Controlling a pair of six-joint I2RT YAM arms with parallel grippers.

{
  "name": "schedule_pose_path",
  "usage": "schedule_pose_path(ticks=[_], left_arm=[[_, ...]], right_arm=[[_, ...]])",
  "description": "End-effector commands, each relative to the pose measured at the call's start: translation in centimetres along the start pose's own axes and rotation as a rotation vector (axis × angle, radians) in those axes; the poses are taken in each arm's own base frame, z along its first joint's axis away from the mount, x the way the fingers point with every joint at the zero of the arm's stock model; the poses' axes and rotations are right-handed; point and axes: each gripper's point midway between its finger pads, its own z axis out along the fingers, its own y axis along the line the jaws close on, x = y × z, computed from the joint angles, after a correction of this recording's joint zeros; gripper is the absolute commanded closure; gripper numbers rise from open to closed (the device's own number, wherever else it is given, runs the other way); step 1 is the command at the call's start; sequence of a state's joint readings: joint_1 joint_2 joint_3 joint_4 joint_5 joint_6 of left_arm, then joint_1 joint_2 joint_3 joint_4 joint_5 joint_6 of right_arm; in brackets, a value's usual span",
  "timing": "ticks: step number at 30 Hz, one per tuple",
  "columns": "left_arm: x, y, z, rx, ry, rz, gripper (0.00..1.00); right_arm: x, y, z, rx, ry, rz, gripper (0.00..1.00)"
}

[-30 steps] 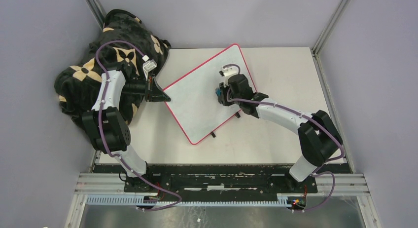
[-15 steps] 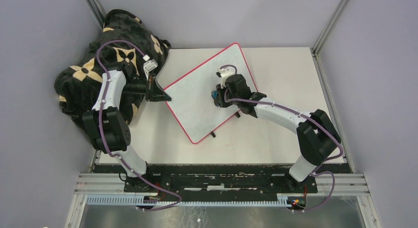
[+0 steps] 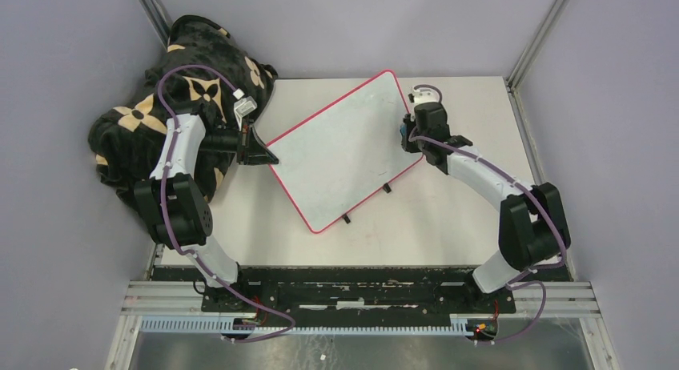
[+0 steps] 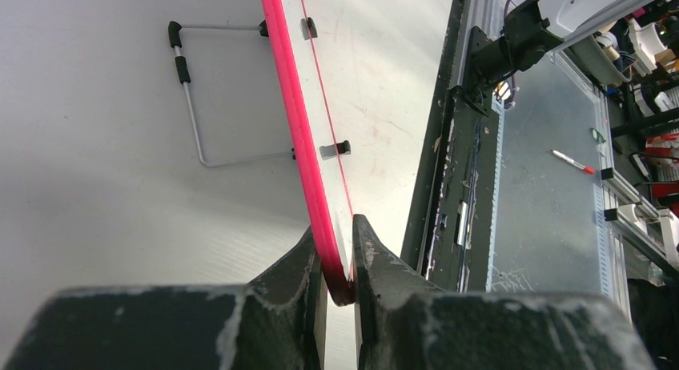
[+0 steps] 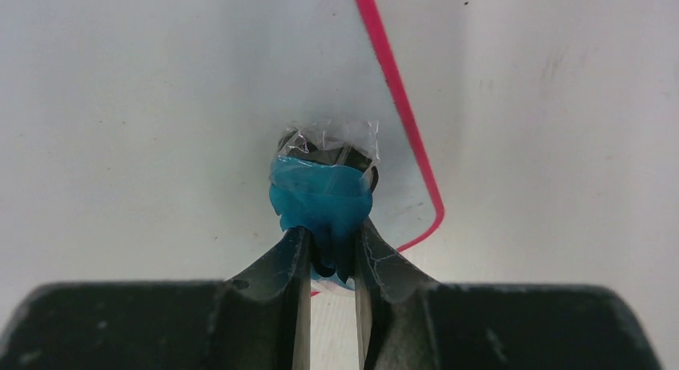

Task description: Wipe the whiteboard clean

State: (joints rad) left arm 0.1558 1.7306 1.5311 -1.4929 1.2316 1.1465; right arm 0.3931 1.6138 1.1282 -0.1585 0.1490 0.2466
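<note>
The whiteboard [image 3: 340, 154] lies turned at an angle on the table, and its face shows no writing. My left gripper [image 3: 268, 158] is at its left corner. In the left wrist view that gripper [image 4: 332, 242] is shut on the board's red-pink rim [image 4: 292, 106]. My right gripper [image 3: 404, 134] is over the board's right edge, near its right corner. It [image 5: 328, 234] is shut on a blue eraser [image 5: 320, 198] wrapped in clear plastic. The eraser presses on the white surface [image 5: 160, 106] just inside the rim.
A dark blanket with beige flower shapes [image 3: 184, 90] is heaped at the back left, beside the left arm. Bare table [image 3: 464, 218] lies right of the board. The black base rail [image 3: 360, 294] runs along the near edge. A pen [image 4: 572, 162] lies beyond it.
My right gripper has swept the eraser from the board's middle right out to its right edge near the right corner. The left gripper and the board have not moved.
</note>
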Motion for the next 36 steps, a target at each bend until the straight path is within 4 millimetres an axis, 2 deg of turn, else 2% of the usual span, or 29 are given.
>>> schedule_pose_path(ticks=[1,4,6,10,12,13,15,19,23,28,31,32,33,34,36], left_arm=[[0.9,0.8,0.2,-0.024,0.079,0.159,0.97],[0.6,1.0,0.2,-0.023,0.071,0.153,0.94],[0.4,1.0,0.2,-0.022,0.066,0.147,0.85],[0.1,1.1,0.2,-0.021,0.058,0.139,0.47],[-0.1,1.1,0.2,-0.019,0.051,0.135,0.32],[-0.2,1.1,0.2,-0.018,0.046,0.135,0.14],[-0.5,1.0,0.3,-0.015,0.035,0.135,0.00],[-1.7,1.0,0.1,-0.012,-0.006,0.124,0.01],[-3.5,1.4,-1.2,-0.032,-0.083,0.122,0.01],[-5.3,3.6,-3.2,-0.139,-0.134,0.090,0.01],[-5.8,6.2,-4.3,-0.327,-0.143,0.068,0.01],[-6.0,7.4,-5.0,-0.437,-0.161,0.062,0.01],[-6.8,7.7,-6.1,-0.560,-0.208,0.061,0.01],[-6.9,9.1,-7.1,-0.671,-0.239,0.084,0.01],[-7.7,9.2,-9.3,-0.848,-0.322,0.105,0.01]], right_arm=[[-3.3,-1.3,-3.2,0.041,-0.120,0.019,0.99],[-3.5,-1.4,-4.1,0.036,-0.137,0.033,0.99],[-3.5,-1.3,-4.5,0.027,-0.142,0.039,0.99],[-3.7,-1.3,-5.6,0.016,-0.159,0.049,0.99],[-3.7,-1.2,-6.0,0.009,-0.166,0.053,0.99],[-3.8,-1.2,-6.3,0.007,-0.170,0.054,0.99],[-3.9,-1.2,-6.6,0.006,-0.173,0.056,0.99],[-3.5,-1.4,-7.0,0.009,-0.169,0.058,0.99],[-2.7,-1.6,-6.8,0.019,-0.159,0.070,0.99],[-1.6,-2.4,-6.6,0.062,-0.139,0.086,0.99],[-1.4,-3.2,-7.0,0.102,-0.146,0.098,0.99],[-1.4,-3.4,-7.2,0.114,-0.147,0.100,0.99],[-1.3,-3.8,-7.3,0.136,-0.146,0.102,0.99],[-1.2,-4.1,-7.5,0.153,-0.145,0.111,0.99],[-1.1,-5.0,-7.9,0.201,-0.147,0.127,0.99]])
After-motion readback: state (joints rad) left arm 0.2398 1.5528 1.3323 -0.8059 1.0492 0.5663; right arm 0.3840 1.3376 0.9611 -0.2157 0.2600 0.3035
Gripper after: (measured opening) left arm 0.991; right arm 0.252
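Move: My left hand is still pinching the whiteboard's raised far-left corner; the whiteboard's middle lies about 18 cm to its right, 2 cm ahead and some 7 cm lower. The patterned blanket lies some 20 cm to its left, 9 cm ahead and roughly 10 cm lower. My right hand holds the blue eraser in its fingers, about 2 cm below the hand point. From that hand, the whiteboard's near-right corner is about 5 cm back and 4 cm right, 2 cm lower. I open my left fingers fully, letting the whiteboard's corner out of their pinch, then carry the hand about 6 cm forward and 5 cm left towards the blanket, turning some 20 degrees counter-clockwise. Meanwhile my right hand keeps its grip and lifts the eraser off the board about 5 cm while drawing back and right to the board's right edge, then sinks 2 cm. ##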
